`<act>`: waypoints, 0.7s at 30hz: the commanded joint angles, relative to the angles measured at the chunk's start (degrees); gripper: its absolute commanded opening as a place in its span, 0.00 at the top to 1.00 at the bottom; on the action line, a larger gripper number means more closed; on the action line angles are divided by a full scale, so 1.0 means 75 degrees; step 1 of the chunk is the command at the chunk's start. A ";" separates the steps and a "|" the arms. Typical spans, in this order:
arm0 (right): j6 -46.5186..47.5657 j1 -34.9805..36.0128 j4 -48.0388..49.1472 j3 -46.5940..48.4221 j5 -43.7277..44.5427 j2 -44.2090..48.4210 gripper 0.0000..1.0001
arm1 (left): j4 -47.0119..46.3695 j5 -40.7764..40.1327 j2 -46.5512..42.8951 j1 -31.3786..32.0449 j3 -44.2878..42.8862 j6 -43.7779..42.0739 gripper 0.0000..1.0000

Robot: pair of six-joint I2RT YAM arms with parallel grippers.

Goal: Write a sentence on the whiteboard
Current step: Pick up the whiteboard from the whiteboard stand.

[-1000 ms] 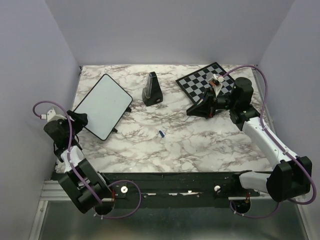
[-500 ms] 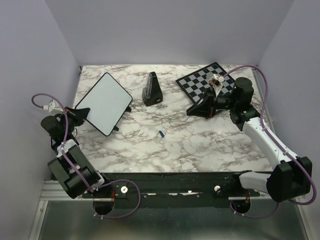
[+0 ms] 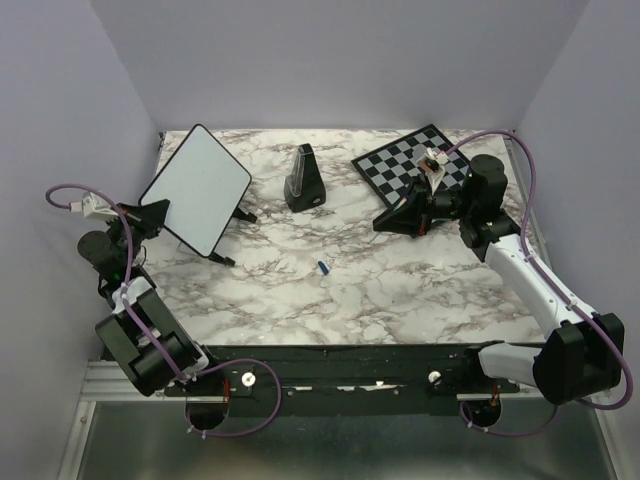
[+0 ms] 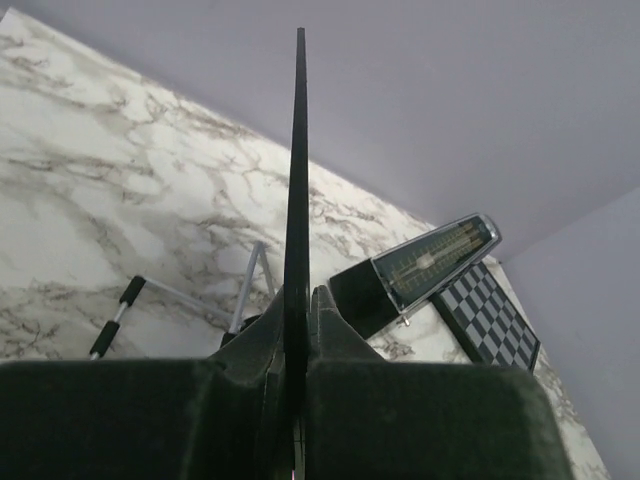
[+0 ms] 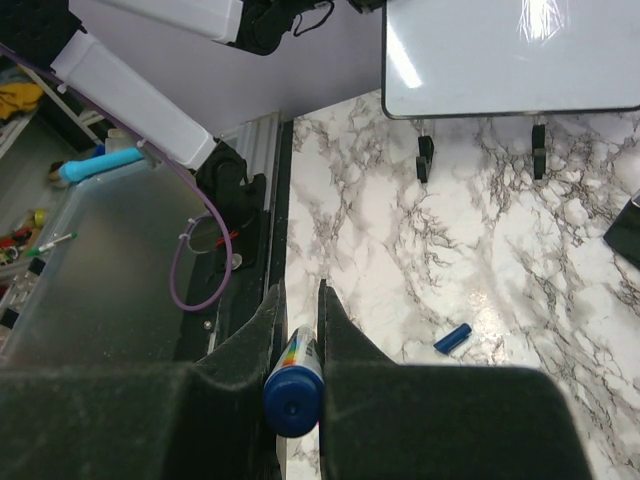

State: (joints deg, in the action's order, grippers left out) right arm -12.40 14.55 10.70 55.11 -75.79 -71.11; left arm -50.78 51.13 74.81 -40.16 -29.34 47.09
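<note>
The whiteboard (image 3: 197, 187) is blank and tilted up off the marble table at the back left, its two stand legs hanging below it. My left gripper (image 3: 158, 213) is shut on its near-left edge; in the left wrist view the board shows edge-on (image 4: 297, 170) between my fingers. The right wrist view shows its white face (image 5: 510, 55) with no writing. No sentence is visible. My right gripper (image 3: 385, 222) is shut on a blue marker (image 5: 293, 388), held above the table's middle right.
A black metronome (image 3: 303, 180) stands at the back centre. A checkered chessboard (image 3: 408, 160) lies at the back right. The marker's blue cap (image 3: 323, 268) lies on the marble table near the middle.
My left gripper has lifted the whiteboard's near edge and tilted it up and back; its legs now hang free. The right arm has not moved.
</note>
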 commanded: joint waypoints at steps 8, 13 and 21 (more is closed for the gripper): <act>0.0540 0.0018 -0.0489 0.0116 -0.0008 -0.0081 0.99 | -0.0765 -0.1064 -0.1067 0.0819 -0.1196 0.1478 1.00; 0.0938 0.0006 -0.1073 0.0315 0.0132 -0.0023 1.00 | 0.0182 -0.1461 -0.1781 0.1229 -0.1581 0.1795 1.00; 0.2050 0.0017 -0.2760 0.1287 0.0810 0.0422 0.99 | 0.1756 -0.1942 -0.2649 0.2949 -0.2474 0.2191 1.00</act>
State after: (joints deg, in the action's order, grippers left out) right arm -3.51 14.55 -1.34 59.59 -73.67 -71.05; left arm -39.11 41.21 58.37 -23.77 -43.83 58.13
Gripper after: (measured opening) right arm 0.149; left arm 0.080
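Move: The left hand already grips the whiteboard by its short near edge, close to the upper-left corner. The board's middle lies about 10 cm ahead, 9 cm to the right and 4 cm below; the whiteboard stand is some 9 cm ahead, 8 cm right and 18 cm down. The metronome stands roughly 25 cm ahead, 31 cm right and 12 cm lower. From the right hand, the whiteboard is about 21 cm ahead, 42 cm left and 12 cm below. Keeping the whiteboard's edge pinched in its shut fingers, the left hand raises the board briskly off and away from the stand, about 17 cm up, at first almost straight up and then bearing right as well, by some 10 cm, to the metronome's side of the table. As it climbs, the wrist tips the fingers upward by about 15 degrees and turns slightly clockwise, while the right hand stays put with the pen still in its grip. ##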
